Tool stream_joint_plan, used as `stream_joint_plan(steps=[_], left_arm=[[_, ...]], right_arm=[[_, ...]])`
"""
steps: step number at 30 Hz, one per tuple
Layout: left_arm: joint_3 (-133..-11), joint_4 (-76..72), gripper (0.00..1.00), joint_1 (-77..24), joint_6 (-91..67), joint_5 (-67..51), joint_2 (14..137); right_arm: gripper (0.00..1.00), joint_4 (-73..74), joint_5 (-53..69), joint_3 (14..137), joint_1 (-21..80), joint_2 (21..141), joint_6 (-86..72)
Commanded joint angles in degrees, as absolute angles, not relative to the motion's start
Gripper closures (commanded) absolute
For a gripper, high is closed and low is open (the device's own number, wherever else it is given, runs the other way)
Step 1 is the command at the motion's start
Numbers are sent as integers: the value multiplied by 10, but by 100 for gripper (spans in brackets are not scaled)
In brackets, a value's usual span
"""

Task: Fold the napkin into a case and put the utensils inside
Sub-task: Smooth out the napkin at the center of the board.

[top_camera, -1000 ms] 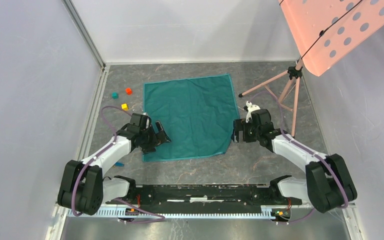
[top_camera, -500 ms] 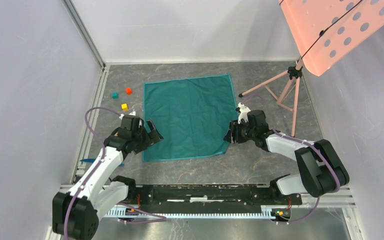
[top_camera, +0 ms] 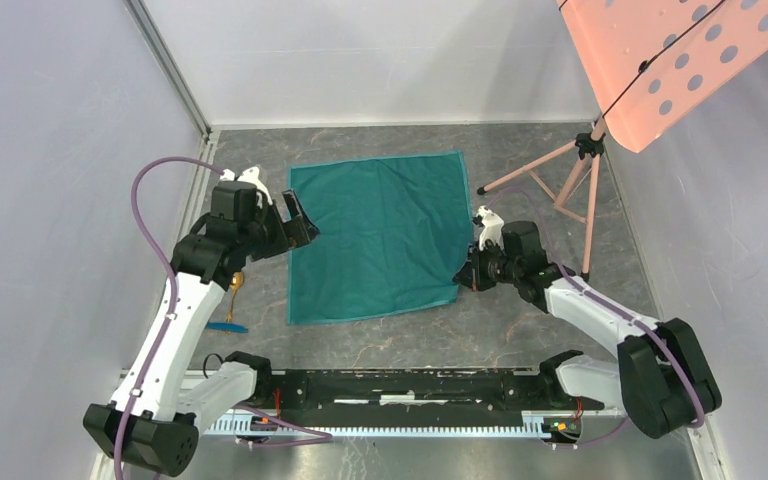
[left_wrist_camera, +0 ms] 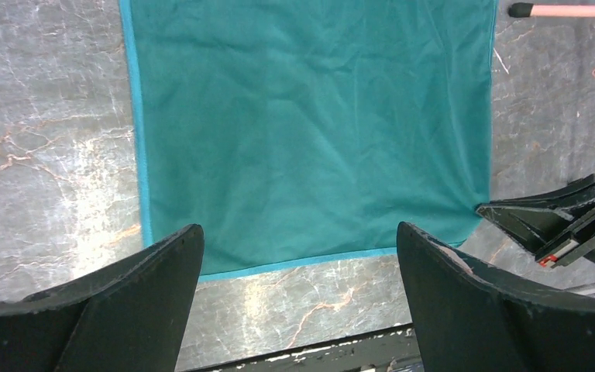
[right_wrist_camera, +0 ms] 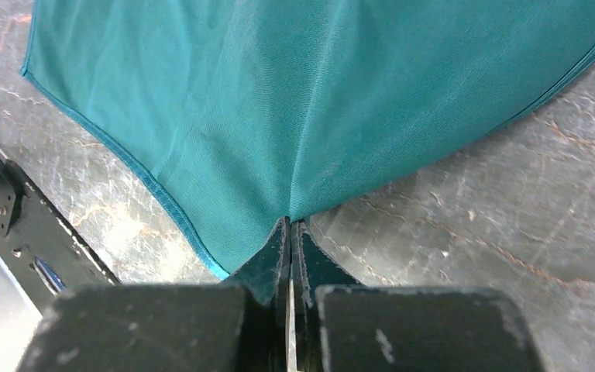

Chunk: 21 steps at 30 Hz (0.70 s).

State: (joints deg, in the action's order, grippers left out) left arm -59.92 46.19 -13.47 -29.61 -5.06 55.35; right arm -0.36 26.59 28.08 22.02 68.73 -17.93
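The teal napkin (top_camera: pixel 375 235) lies spread as one flat sheet on the grey marble table; no case is in view. My right gripper (top_camera: pixel 463 272) is shut on the napkin's right edge close to its near right corner, and the cloth (right_wrist_camera: pixel 318 101) puckers into the closed tips (right_wrist_camera: pixel 290 221). My left gripper (top_camera: pixel 297 222) hovers open over the napkin's left edge, with nothing between its fingers (left_wrist_camera: pixel 298 229). The utensils lie left of the napkin: a gold spoon (top_camera: pixel 235 285) and a blue utensil (top_camera: pixel 228 326), both partly behind the left arm.
A pink tripod stand (top_camera: pixel 560 180) stands at the back right under a pink perforated panel (top_camera: pixel 660 60). White walls close in the left, far and right sides. The black base rail (top_camera: pixel 410 385) runs along the near edge.
My right gripper has closed on the napkin's right edge. The left arm has lifted and swung from the napkin's near left corner toward the far left, staying open.
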Motion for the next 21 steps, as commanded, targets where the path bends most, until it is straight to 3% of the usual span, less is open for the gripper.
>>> stream_joint_plan(steps=[1,7,13,17,19,21], left_arm=[[-640,527,0,-132,-227,-60,559],[-575,462,0,-132,-268,-144,560],[-447,315,0,-132,-358,-229,573],[-397,278,0,-138,-399,-221,571],[-376,271,0,-140,-409,-206,565],[-356,251,0,-140,-414,-219,568]], right_arm=[[100,110,205,327,220,656,-148],[100,245,116,385,221,676,-104],[100,240,129,395,219,665,-115],[99,215,172,391,233,651,-127],[80,190,239,392,261,661,-133],[68,157,318,395,279,694,-148]])
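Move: The napkin lies almost flat, its near right corner region held in the shut right fingers some 4 cm above the board. Its middle is about 17 cm left and 12 cm ahead of the right hand, its far right corner some 32 cm ahead and 1 cm left. From the empty left hand, the napkin's near left corner is about 7 cm back, 2 cm left and 19 cm below, with the gold spoon roughly level and 13 cm left. The napkin's near right part, already pinched, is drawn about 5 cm to the right by the right hand, fingers dipping some 15 degrees; the hand then swings back left about 2 cm, fingers starting to part. Meanwhile the open left hand sinks about 11 cm, also going right and back, towards the near left corner, its fingers tipping steeper, still clear of the cloth. ##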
